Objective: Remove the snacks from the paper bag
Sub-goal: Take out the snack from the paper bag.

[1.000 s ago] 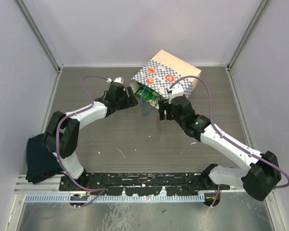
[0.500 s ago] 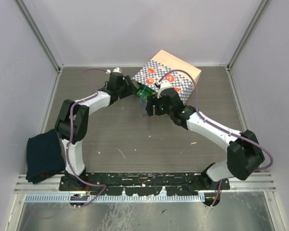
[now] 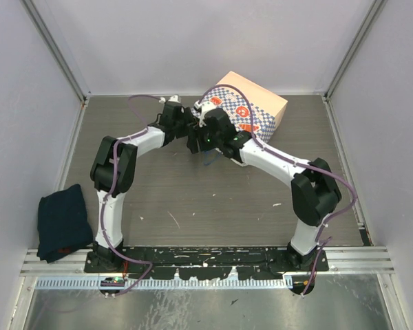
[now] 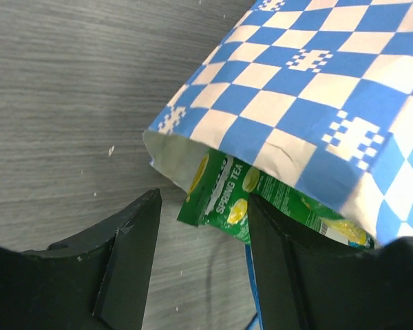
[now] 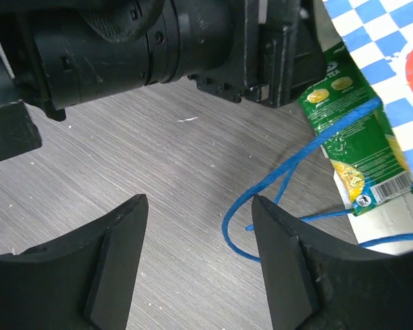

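Note:
The paper bag [image 3: 251, 110] lies on its side at the far middle of the table, blue-and-white checkered [image 4: 310, 89], its mouth facing left. A green snack packet [image 4: 224, 196] pokes out of that mouth. My left gripper [image 4: 203, 201] is open around the packet's corner, its right finger against the packet. My right gripper [image 5: 199, 201] is open well above the table, with only a loop of the bag's blue cord handle [image 5: 261, 199] near its right finger. The same green snack packet [image 5: 351, 137] lies to its upper right. In the top view both grippers, left [image 3: 190, 129] and right [image 3: 195, 143], crowd the bag's mouth and hide it.
A dark blue cloth [image 3: 63, 220] lies at the near left by the wall. The left arm's black wrist [image 5: 158, 48] fills the space right ahead of the right gripper. Enclosure walls close in the far side and both flanks; a metal rail [image 3: 206, 258] runs along the near edge.
Both arms have moved in to the bag's mouth, the right one swinging left and away from me. The left jaws have narrowed around the green packet's corner; the right jaws narrowed slightly.

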Tool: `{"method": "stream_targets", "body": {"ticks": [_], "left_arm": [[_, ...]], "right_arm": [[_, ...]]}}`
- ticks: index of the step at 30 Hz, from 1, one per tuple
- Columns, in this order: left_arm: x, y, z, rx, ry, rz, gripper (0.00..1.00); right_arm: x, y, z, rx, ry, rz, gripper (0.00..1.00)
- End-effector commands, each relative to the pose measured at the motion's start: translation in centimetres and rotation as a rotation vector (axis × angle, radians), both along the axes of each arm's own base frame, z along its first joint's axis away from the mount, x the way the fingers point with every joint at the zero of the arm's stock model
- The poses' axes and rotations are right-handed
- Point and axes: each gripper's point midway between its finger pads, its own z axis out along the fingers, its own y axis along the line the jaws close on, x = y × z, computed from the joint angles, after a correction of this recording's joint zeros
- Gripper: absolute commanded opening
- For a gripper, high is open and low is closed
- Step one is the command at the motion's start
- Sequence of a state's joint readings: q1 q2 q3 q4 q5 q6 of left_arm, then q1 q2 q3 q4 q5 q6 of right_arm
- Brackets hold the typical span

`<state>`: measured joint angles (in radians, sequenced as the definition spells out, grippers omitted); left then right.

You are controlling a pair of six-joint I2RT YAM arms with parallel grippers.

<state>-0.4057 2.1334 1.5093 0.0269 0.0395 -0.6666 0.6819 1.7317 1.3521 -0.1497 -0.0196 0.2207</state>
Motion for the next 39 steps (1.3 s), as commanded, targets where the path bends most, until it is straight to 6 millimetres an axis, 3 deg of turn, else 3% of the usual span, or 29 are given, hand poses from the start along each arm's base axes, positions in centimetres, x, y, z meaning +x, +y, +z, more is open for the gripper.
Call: {"method": "stream_targets", "body": {"ticks": [1, 5, 8, 10, 14, 17, 25, 30, 32, 39], "left_arm": [[2.1, -0.8, 2.0, 0.015, -0.083, -0.035, 0.54], [2.5, -1.1, 1.6, 0.024, -0.078, -0.048, 0.51], [2.5, -1.6, 1.2, 0.016, -0.07, -0.066, 0.42], [2.4, -1.8, 1.0, 0.009, -0.064, -0.079, 0.32], [1.8, -2.0, 1.0, 0.0, -0.055, -0.102, 0.11], [1.1, -1.6, 1.8, 0.003, -0.063, -0.103, 0.0], [-1.3, 0.3, 4.2, 0.059, -0.103, -0.104, 0.0], [-4.2, 2.6, 5.4, 0.095, -0.102, -0.094, 0.0], [-5.6, 4.3, 6.4, 0.086, -0.102, -0.069, 0.0], [-9.6, 12.5, 5.9, 0.074, -0.001, 0.127, 0.0]], "right_arm": [[0.4, 1.4, 0.6, 0.013, 0.029, 0.029, 0.66], [0.3, 1.7, 0.0, 0.007, 0.048, 0.031, 0.62], [0.2, 1.6, -0.5, -0.006, 0.059, 0.029, 0.53], [0.0, 1.4, -0.6, -0.009, 0.064, 0.031, 0.4], [-0.4, 1.2, 0.3, 0.004, 0.05, 0.037, 0.02], [-0.5, 1.0, 1.4, 0.014, 0.026, 0.038, 0.01], [-0.1, -0.5, 4.9, 0.055, -0.036, 0.004, 0.0], [0.5, -1.9, 6.3, 0.077, -0.058, -0.03, 0.0], [0.8, -2.4, 6.5, 0.083, -0.059, -0.044, 0.0], [2.1, -3.1, 6.6, 0.128, -0.05, -0.085, 0.0]]}}
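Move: The green snack packet's middle lies about 6 cm to the right of my left hand, a centimetre back and some 2 cm below, its near corner just off the open fingertips. The paper bag's middle is about 15 cm right of that hand, 2 cm ahead and 3 cm above. From my right hand, the blue handle hangs level ahead, 2 cm right, some 4 cm below; the packet is about 9 cm ahead, 7 cm right, 10 cm below. My left hand eases a little forward and down, shuts on the packet's corner, then drags it back and left out of the bag mouth, some 10 cm back and 8 cm left, rising about 5 cm. Meanwhile my right hand sinks 4 cm, pinches the blue handle, then lifts it some 7 cm, drifting about 3 cm right. ##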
